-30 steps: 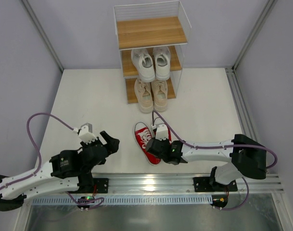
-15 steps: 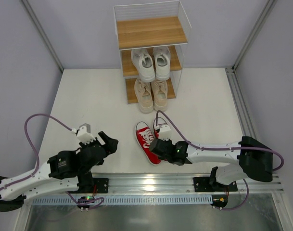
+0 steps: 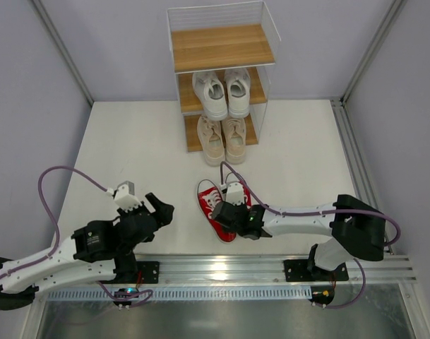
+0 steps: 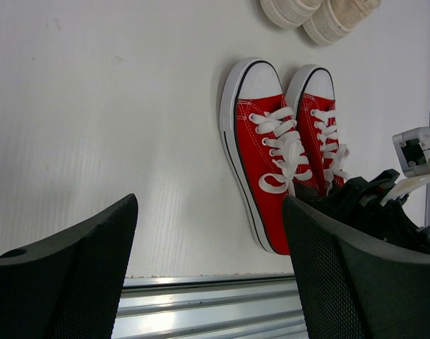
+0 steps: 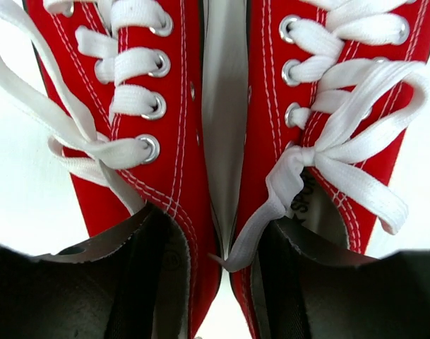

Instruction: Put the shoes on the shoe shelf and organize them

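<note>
The pair of red shoes (image 3: pixel 216 205) with white laces lies side by side on the table, toes toward the shoe shelf (image 3: pixel 222 46). My right gripper (image 3: pixel 231 213) is over their heels. In the right wrist view its fingers (image 5: pixel 133 282) reach into the two shoe openings, one in each, with both inner walls (image 5: pixel 200 233) between them; the right gripper (image 5: pixel 218 282) stands open and is not pressing them. My left gripper (image 3: pixel 162 209) hovers open to the left of the red pair (image 4: pixel 267 162), holding nothing. White shoes (image 3: pixel 222 92) fill the middle tier and beige shoes (image 3: pixel 223 138) the bottom tier.
The shelf's top board (image 3: pixel 222 46) has nothing on it. A metal rail (image 3: pixel 222 267) runs along the table's near edge, below my left gripper (image 4: pixel 211 282). Grey walls close in on both sides. The beige toes (image 4: pixel 320 15) stick out just past the red pair.
My right gripper drew back a little, then moved forward again over the red shoes' heels. The red pair and the left arm have barely moved.
</note>
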`<state>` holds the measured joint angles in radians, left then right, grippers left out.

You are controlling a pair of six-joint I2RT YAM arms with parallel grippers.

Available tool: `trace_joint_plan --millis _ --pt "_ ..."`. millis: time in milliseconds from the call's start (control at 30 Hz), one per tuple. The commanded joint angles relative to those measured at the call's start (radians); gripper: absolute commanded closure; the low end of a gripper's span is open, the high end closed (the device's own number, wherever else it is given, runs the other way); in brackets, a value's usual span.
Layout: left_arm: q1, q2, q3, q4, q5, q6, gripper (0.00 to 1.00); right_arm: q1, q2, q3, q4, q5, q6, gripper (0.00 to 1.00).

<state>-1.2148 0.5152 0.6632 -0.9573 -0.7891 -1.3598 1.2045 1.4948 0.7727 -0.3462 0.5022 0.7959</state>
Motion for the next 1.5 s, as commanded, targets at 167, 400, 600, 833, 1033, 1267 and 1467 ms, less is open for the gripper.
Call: trace_joint_plan --millis 167,400,600,833,1033,1267,1467 --pt "0.003 -0.023 -0.004 -0.005 -0.027 -0.021 0.20 -0.036 -0.041 0.027 0.056 0.116 0.014 0.50" --pt "0.003 -0.018 -0.011 0.000 -0.022 -0.019 0.20 -0.065 -0.031 -0.006 0.139 0.127 -0.004 0.58" --pt "0.003 -0.029 -0.014 -0.001 -0.024 -0.018 0.20 -0.068 -0.007 -0.018 0.203 0.139 -0.004 0.67" --pt "0.003 -0.035 -0.007 -0.009 -0.022 -0.010 0.20 -0.075 0.028 -0.023 0.214 0.101 -0.015 0.96" --pt "0.003 -0.060 -0.007 -0.009 -0.024 0.002 0.20 -0.071 -0.138 -0.061 0.141 0.078 -0.067 0.96" --pt "0.003 -0.070 -0.010 0.032 -0.033 0.037 0.20 -0.069 -0.387 0.039 -0.023 0.079 -0.239 0.96" --pt "0.003 -0.047 0.001 0.051 -0.030 0.063 0.20 -0.068 -0.482 0.273 -0.131 0.148 -0.427 0.96"
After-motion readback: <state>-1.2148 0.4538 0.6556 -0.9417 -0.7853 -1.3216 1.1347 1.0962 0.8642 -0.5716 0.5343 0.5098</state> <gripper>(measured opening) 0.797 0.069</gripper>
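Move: The right gripper, part open, already straddles the touching inner walls of the two red shoes at their openings; the middle of the pair lies about 4 cm ahead, 2 cm left and 1 cm lower. The beige shoes on the bottom board stand some 29 cm ahead and 4 cm left, slightly above the hand; the white shoes sit roughly 35 cm ahead, 4 cm left and 20 cm higher. From the left gripper the red shoes are about 6 cm ahead, 22 cm right and 14 cm below. Slide the right gripper about 3 cm forward along the red shoes' openings, then shut the fingers so that they pinch the two inner walls together. Keep that grip and lift, at first drawing back a little and some 4 cm to the right, then almost straight up to about 12 cm, letting the fingertips tilt up roughly 10 degrees. ##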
